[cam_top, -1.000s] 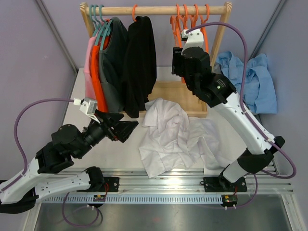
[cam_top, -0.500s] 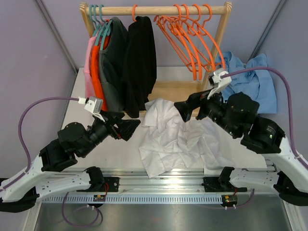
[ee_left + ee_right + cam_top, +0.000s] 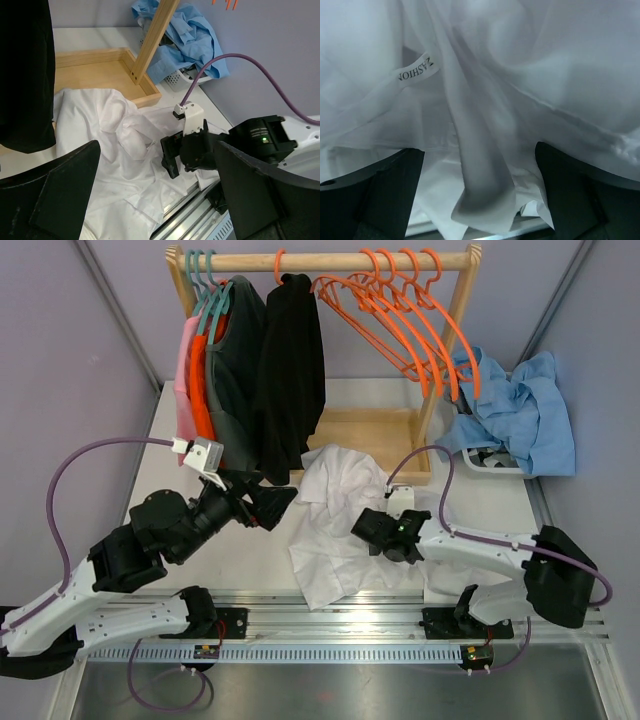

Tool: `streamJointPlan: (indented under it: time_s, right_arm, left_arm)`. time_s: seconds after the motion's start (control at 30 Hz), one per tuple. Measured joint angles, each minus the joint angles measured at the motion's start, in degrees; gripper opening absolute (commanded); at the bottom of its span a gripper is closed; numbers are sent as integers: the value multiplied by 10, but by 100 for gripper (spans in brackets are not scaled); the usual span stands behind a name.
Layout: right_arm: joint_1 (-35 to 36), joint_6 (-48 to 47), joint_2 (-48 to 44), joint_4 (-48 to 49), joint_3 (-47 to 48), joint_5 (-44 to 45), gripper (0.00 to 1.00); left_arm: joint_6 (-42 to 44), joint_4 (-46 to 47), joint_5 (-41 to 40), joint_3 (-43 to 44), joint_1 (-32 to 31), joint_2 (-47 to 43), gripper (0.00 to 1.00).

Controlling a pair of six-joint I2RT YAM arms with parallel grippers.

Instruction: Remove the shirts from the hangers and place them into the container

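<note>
A crumpled white shirt (image 3: 340, 515) lies on the table in front of the rack. My right gripper (image 3: 362, 528) sits low over it, open, with a fold of the white fabric (image 3: 480, 165) between its fingers (image 3: 375, 195). To the shirt's left my left gripper (image 3: 275, 502) stands open and holds nothing; its view shows the white shirt (image 3: 110, 135) and the right gripper (image 3: 172, 157). Black (image 3: 290, 370), dark grey (image 3: 238, 360), orange (image 3: 207, 415) and pink (image 3: 185, 380) shirts hang on hangers. Several empty orange hangers (image 3: 400, 325) hang at the right. Light blue shirts (image 3: 525, 410) fill the container (image 3: 490, 462).
The wooden rail (image 3: 320, 260) runs across the back, and the rack's flat tray base (image 3: 370, 435) lies behind the white shirt. Teal hangers (image 3: 205, 275) hold the left-hand shirts. A metal rail (image 3: 330, 615) runs along the near table edge. Purple walls close in both sides.
My right arm has swung from the orange hangers at the rail down onto the white shirt, and its jaws have opened. The empty hangers now hang fanned out to the right. The left arm barely shifted.
</note>
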Motion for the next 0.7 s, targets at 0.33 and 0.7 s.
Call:
streamJointPlan:
  time_s: [0.33,0.7]
  right_arm:
    - [0,31,109,115,-2,-13,100]
    - [-52,-60,92,305,29,-157,100]
  left_arm:
    - [0,0,0,0,0,-2,99]
    - [-1,0,0,0,0,-2,99]
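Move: The white shirt lies spread under the right hand, its middle about 4 cm to the left, roughly level fore and aft, and some 4 cm below. The rack's wooden tray is centred about 16 cm farther out and 10 cm left of that hand; the basket with the blue shirts stands about 19 cm ahead and 24 cm to its right. From the left hand the white shirt lies roughly 35 cm below, 2 cm ahead and 11 cm to the right. The white shirt is pushed along the table by the right hand's open fingers: the hand first dips about 4 cm into the cloth, then sweeps some 12 cm left and 6 cm forward, rising to its starting height as it goes. The wrist rolls about 25 degrees, swinging the fingertips to the left; the fingers stay wide open. ##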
